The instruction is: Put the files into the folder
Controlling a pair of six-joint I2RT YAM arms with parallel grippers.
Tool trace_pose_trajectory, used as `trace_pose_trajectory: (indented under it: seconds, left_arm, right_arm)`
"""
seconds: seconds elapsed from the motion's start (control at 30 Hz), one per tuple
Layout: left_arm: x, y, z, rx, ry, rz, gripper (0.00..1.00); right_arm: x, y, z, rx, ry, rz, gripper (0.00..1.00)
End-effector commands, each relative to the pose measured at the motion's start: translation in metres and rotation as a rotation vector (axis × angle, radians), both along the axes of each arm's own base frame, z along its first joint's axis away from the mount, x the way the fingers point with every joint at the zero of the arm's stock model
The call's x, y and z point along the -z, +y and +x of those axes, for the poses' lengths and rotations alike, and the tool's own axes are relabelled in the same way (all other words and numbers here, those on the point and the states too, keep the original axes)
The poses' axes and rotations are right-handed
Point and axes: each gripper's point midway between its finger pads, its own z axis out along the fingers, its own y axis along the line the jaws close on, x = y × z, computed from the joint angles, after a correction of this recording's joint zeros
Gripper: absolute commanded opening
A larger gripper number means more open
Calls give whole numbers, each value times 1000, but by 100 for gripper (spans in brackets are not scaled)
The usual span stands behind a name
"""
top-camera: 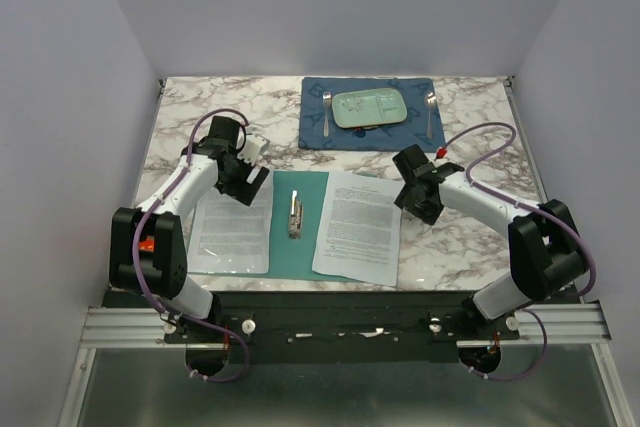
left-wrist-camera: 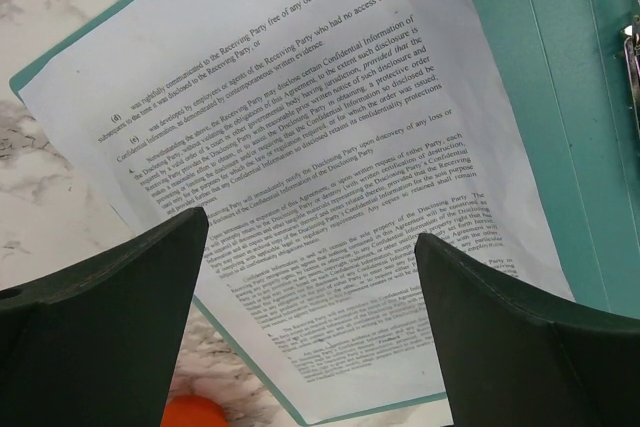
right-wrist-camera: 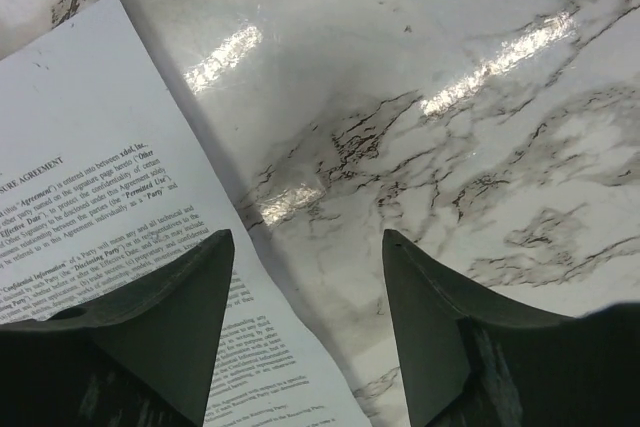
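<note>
The teal folder lies open on the marble table, a metal clip along its centre crease. One printed file sheet rests on its left leaf; the left wrist view shows this sheet on the folder. A second sheet lies over the right leaf, slightly askew. My left gripper hovers open over the left sheet's far end, its jaws wide with nothing between them. My right gripper is open beside the right sheet's far right edge, its jaws spanning that edge and holding nothing.
At the back of the table, a dark blue placemat carries a pale green plate, a fork and a spoon. Bare marble stretches to the right of the right sheet. Walls close in on both sides.
</note>
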Motion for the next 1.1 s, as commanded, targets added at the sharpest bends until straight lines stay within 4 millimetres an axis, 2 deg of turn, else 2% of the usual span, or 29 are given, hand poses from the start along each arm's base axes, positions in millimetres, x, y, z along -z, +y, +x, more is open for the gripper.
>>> trace_pose_trajectory:
  seconds: [0.0, 0.13, 0.37, 0.5, 0.6, 0.7, 0.73, 0.83, 1.07]
  left_arm:
    - [-6, -8, -2, 0, 10, -42, 99]
    - [-2, -10, -4, -4, 25, -51, 99]
    - [3, -15, -4, 5, 37, -53, 99]
    - [4, -15, -3, 6, 38, -48, 99]
    - [5, -15, -3, 5, 38, -47, 99]
    - [8, -15, -5, 4, 44, -44, 99]
    - [9, -15, -6, 6, 46, -42, 99]
    - [14, -18, -7, 17, 53, -33, 99]
    - [24, -26, -12, 42, 63, -7, 99]
  right_arm:
    - [8, 3, 3, -48, 20, -4, 65]
    - [14, 14, 7, -81, 13, 45, 54]
    - [20, 22, 1, -120, 14, 94, 54]
    - [30, 25, -3, -134, 38, 108, 50]
    - [33, 29, -3, -151, 38, 125, 41]
    - [32, 31, -1, -172, 30, 133, 24]
    - [31, 32, 0, -177, 24, 135, 13]
    - [22, 35, 7, -210, -21, 144, 2]
    - [3, 51, 20, -305, -91, 162, 0]
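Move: The right hand hovers beside the right-hand file: that file's right edge lies about 4 cm to its left, level with it fore and aft and some 3 cm below. The folder's clip is roughly 31 cm to the hand's left and 1 cm back; the blue mat's middle lies some 28 cm ahead and 10 cm left. From the left hand that same edge is about 39 cm right, 5 cm back and 7 cm lower. The right hand moves about 4 cm left, sinking some 2 cm, its fingers shutting against the right-hand file's edge. ##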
